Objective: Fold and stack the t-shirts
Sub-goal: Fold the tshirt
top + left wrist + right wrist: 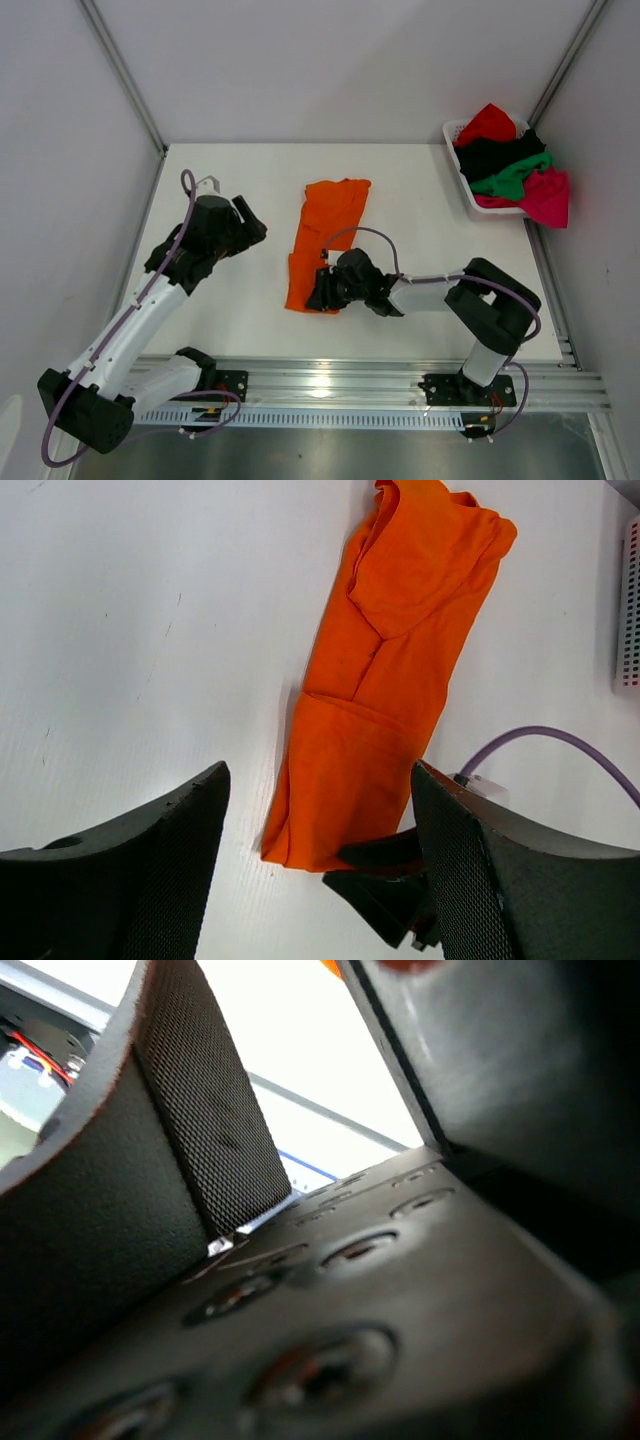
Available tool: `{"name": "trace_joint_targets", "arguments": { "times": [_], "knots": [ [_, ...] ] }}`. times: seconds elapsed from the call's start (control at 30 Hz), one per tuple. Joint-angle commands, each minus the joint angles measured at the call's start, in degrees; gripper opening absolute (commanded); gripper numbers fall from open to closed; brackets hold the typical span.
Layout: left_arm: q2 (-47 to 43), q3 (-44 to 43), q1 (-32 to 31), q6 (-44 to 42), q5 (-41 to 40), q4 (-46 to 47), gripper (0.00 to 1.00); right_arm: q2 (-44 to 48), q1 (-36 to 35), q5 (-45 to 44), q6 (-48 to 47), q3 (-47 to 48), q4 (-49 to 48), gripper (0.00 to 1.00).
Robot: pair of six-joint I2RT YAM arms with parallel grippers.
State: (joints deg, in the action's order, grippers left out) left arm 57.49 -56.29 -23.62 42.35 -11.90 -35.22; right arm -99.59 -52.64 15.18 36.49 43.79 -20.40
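Observation:
A bright orange t-shirt [325, 240] [400, 660] lies folded into a long strip in the middle of the white table. My right gripper [322, 290] [385, 865] [330, 1110] is low at the strip's near end. Its jaws are open, with a bright gap between the pads. My left gripper [252, 218] [320, 780] hangs open and empty above the table, left of the shirt. Red [488, 122], black [495, 152], green [515, 175] and magenta-pink [545, 195] t-shirts are heaped at the back right.
The heaped shirts fill a white slatted basket [457, 160] [628, 610] in the far right corner. A metal rail [350, 385] with both arm bases runs along the near edge. White walls enclose the table on three sides.

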Motion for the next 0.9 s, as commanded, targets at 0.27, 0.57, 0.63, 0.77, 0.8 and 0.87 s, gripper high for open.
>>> {"name": "trace_joint_targets", "arguments": {
  "times": [0.27, 0.57, 0.63, 0.77, 0.8, 0.87],
  "knots": [
    [-0.8, -1.9, 1.7, -2.1, -0.8, -0.2, 0.76, 11.9, 0.5, -4.6, -1.0, -8.2, 7.3, 0.43],
    [0.2, -0.7, 1.8, -1.7, 0.8, 1.5, 0.76, 18.6, 0.5, -5.8, -0.7, -9.5, 8.5, 0.43],
    [0.7, -0.5, 1.8, -1.7, 0.8, 1.3, 0.76, 20.0, 0.3, -6.6, -0.7, -8.8, 10.1, 0.43],
    [1.0, 0.0, 1.8, -1.7, 1.0, 1.8, 0.76, 25.7, -0.4, -8.3, 2.7, -9.6, 12.5, 0.46],
    [1.1, 0.0, 1.8, -1.7, 1.2, 2.0, 0.76, 28.3, -0.4, -8.7, 3.8, -10.2, 12.4, 0.47],
    [1.5, 0.2, 1.8, -1.7, 1.5, 2.3, 0.77, 31.1, -0.4, -10.2, 6.0, -12.5, 12.1, 0.47]
  ]
}}
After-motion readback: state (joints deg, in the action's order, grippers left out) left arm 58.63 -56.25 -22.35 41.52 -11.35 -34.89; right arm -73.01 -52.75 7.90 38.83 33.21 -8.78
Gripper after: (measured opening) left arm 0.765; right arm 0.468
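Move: The right hand is low on the near end of the folded orange tshirt, fingertips pointing left; the tshirt's middle is some 13 cm ahead, 2 cm to the right and about 2 cm lower. The tshirt's near right corner is roughly 3 cm back and 5 cm right, and the table's near edge about 14 cm straight back. From the left hand, the tshirt's middle is about 16 cm right, 5 cm ahead and 20 cm below. Rightward and a little back, the right hand goes on sweeping low across the tshirt's near panel for about 6 cm, its fingertips already on the cloth and dragging it towards the near right corner. The sideways travel then all but stops and the hand rises about 6 cm, lifting off the cloth with the fingers still about half open. ##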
